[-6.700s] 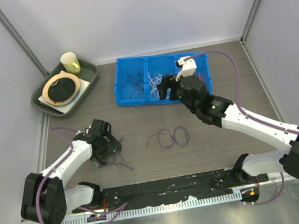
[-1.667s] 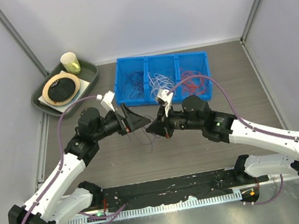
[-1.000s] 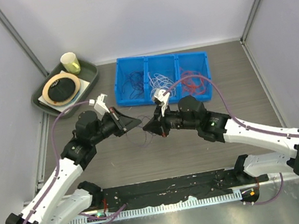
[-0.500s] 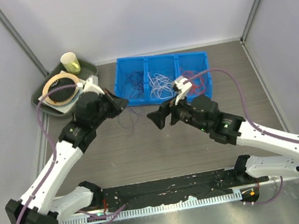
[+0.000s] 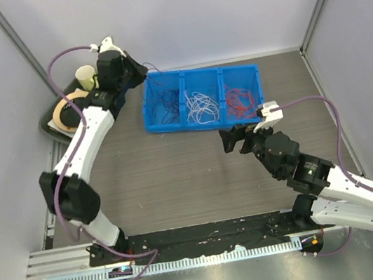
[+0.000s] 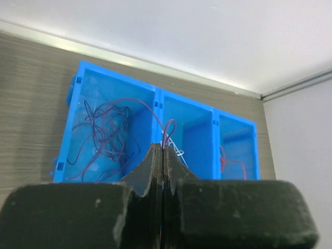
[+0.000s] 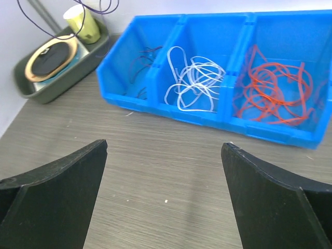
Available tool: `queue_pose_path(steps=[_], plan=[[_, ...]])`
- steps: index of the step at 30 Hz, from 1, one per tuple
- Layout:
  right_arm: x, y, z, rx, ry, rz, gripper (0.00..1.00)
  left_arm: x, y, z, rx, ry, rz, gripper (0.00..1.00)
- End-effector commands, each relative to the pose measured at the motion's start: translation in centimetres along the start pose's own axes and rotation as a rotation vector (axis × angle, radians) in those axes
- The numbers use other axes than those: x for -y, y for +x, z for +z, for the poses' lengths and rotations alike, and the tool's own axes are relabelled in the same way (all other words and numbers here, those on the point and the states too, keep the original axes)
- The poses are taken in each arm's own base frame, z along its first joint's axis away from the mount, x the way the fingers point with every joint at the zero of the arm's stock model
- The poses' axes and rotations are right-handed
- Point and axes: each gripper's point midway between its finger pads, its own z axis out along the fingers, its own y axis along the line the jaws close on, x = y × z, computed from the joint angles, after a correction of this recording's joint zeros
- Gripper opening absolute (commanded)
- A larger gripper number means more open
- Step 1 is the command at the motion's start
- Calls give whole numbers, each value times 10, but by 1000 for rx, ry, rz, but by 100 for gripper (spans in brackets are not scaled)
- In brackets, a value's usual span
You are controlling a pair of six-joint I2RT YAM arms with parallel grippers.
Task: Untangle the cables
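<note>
A three-compartment blue bin [image 5: 205, 124] holds the cables: dark purple ones [image 5: 165, 104] on the left, white ones [image 5: 199, 106] in the middle, orange-red ones [image 5: 240, 99] on the right. My left gripper [image 5: 142, 72] is raised above the bin's far left corner. It is shut on a dark purple cable [image 6: 168, 127], which trails down into the left compartment [image 6: 104, 135]. My right gripper [image 7: 165, 145] hangs open over bare table in front of the bin, nothing between its fingers [image 7: 67, 176]. White [image 7: 194, 83] and orange-red cables [image 7: 272, 93] lie ahead of it.
A dark green tray [image 5: 49, 123] at the back left carries a yellow cup [image 5: 86, 76] and a roll of tape [image 7: 52, 57]. The left arm arches over that tray. Grey walls close in the table on three sides.
The right gripper opened and drew back toward the near right. The left arm swung up and back to the bin's left end, carrying the purple cable from above the table's middle.
</note>
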Motion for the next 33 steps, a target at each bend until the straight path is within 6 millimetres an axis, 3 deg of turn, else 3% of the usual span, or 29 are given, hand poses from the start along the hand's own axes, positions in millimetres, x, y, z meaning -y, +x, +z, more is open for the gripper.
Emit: queue_pose_path(steps=[1, 3, 4, 6, 8, 10, 12, 14, 17, 22, 26, 29, 33], plan=[[29, -7, -7, 37, 137, 9, 97, -11, 3, 52, -49, 31, -28, 0], [37, -6, -10, 36, 174, -4, 97, -13, 14, 67, -86, 50, -49, 0], [39, -6, -10, 36, 185, -4, 97, -22, 29, 83, -119, 36, -49, 0], [43, -3, -11, 32, 205, -13, 97, -30, 42, 97, -155, 14, -52, 0], [47, -1, -11, 34, 225, -16, 97, -48, 69, 117, -212, -33, -57, 0], [47, 1, -10, 26, 225, -19, 98, -58, 77, 127, -225, -67, -53, 0], [45, 3, -9, 16, 216, -25, 97, -76, 98, 138, -269, -118, -44, 7], [42, 10, -7, -8, 197, -42, 97, -75, 108, 143, -310, -94, -34, 24], [42, 18, -4, -33, 205, -44, 97, -63, 108, 141, -320, -47, -24, 46], [39, 23, -3, -57, 198, -21, 97, -39, 82, 124, -272, 3, 38, 76], [40, 21, -8, -52, 202, 13, 97, -29, 66, 110, -264, 2, 87, 93], [42, 18, -12, -39, 200, 38, 97, -23, 64, 99, -289, 0, 117, 100], [44, 14, -17, -21, 194, 60, 97, -32, 63, 81, -317, -78, 156, 100]])
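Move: Ahead of the left hand by about 9 cm, 2 cm to its right and some 29 cm below lies the middle of the box's left compartment, where part of the held purple cable already rests. The white cable lies roughly 10 cm to the right of that spot and 3 cm nearer; the mug stands about 18 cm to the left of it and 4 cm farther out. From the right hand, the compartment is about 30 cm ahead, 14 cm left and 24 cm below. Lowering the last of the purple cable, the left hand goes forward and then mostly down towards the left compartment, about 21 cm in all, its fingers tipping down some 20 degrees. Near the bottom the fingers open wide and let go, and the hand lifts about 8 cm. The empty, open right hand eases a few centimetres right and down, turning slightly clockwise. ##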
